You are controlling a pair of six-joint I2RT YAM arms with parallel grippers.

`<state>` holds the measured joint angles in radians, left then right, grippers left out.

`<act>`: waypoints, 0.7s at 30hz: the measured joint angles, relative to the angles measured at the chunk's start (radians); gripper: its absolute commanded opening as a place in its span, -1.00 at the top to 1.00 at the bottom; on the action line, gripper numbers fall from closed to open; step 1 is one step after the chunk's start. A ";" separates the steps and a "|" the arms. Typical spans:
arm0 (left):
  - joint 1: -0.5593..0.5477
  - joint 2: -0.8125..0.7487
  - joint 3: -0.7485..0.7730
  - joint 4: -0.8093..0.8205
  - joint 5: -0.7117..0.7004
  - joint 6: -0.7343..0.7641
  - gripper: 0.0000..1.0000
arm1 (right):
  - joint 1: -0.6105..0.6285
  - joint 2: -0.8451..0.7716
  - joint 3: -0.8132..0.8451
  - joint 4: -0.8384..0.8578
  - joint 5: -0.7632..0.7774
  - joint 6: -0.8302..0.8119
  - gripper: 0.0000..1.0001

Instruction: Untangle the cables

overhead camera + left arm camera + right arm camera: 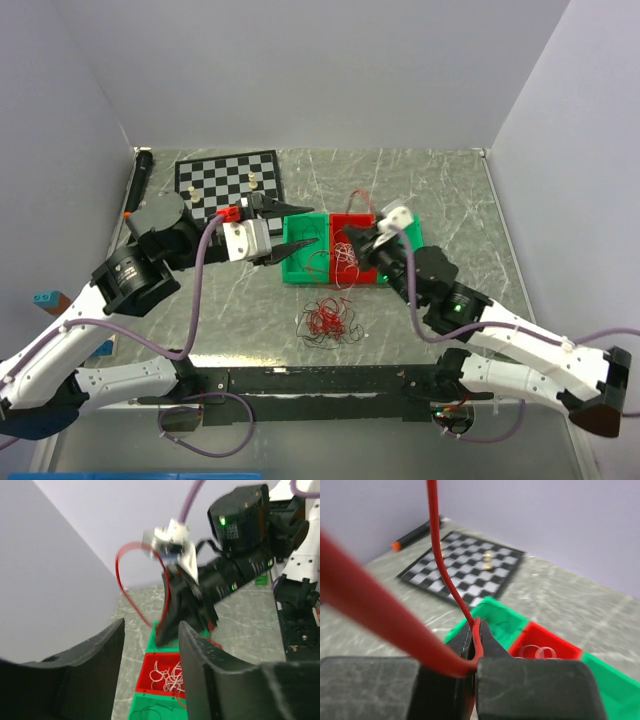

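The cables (325,322) lie as a loose tangle of mostly red and dark thin wires on the table, in front of the tray (298,275). My right gripper (354,240) hangs over the tray's red compartment and is shut on one red wire (440,565). That wire arcs upward in a loop (125,582). In the right wrist view the right gripper (477,630) pinches the wire at its tips. My left gripper (300,230) is open over the tray's left end, with nothing between its fingers (100,665). It faces the right gripper (172,615).
The tray's red compartment (150,662) holds white wire loops, and a dark strand lies in the green compartment (145,707) beside it. A chessboard (228,180) with a few pieces sits at the back left. A black marker (415,535) lies along the left wall.
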<state>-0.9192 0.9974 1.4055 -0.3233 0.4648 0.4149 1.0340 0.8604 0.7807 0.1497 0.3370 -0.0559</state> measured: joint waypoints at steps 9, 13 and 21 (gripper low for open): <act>-0.002 -0.025 -0.087 0.033 -0.165 0.003 -0.43 | -0.254 -0.064 -0.001 -0.197 0.045 0.122 1.00; -0.002 -0.006 -0.083 0.000 -0.185 0.009 -0.46 | -0.344 -0.030 -0.017 -0.237 0.069 0.146 1.00; -0.002 -0.016 -0.083 -0.004 -0.201 0.009 -0.45 | -0.522 0.136 -0.018 -0.272 0.202 0.203 1.00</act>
<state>-0.9207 0.9810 1.3228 -0.3275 0.2642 0.4240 0.5121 0.9966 0.7624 -0.1223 0.5388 0.1471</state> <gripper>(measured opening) 0.726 0.024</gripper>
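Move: The right green bin, where the red cable in the right fingers is headed, lies about 21 cm ahead of the right hand, 15 cm to its right and 30 cm below. At bin height, the red bin with the white cable is some 21 cm ahead and 2 cm right; the tangled pile lies on the table 2 cm back and 6 cm left. From the empty left hand, the right green bin is roughly 29 cm ahead, 29 cm right and 44 cm below. The right hand keeps the red cable pinched in its shut fingers and swings it right, about 17 cm, while also reaching some 10 cm forward and sinking about 11 cm, towards the right green bin, its wrist turning some 45 degrees clockwise and tipping its fingers down. The left hand, already clear of the cable, spreads its half-open fingers wider and eases a few centimetres forward and down, turning slightly counter-clockwise. ##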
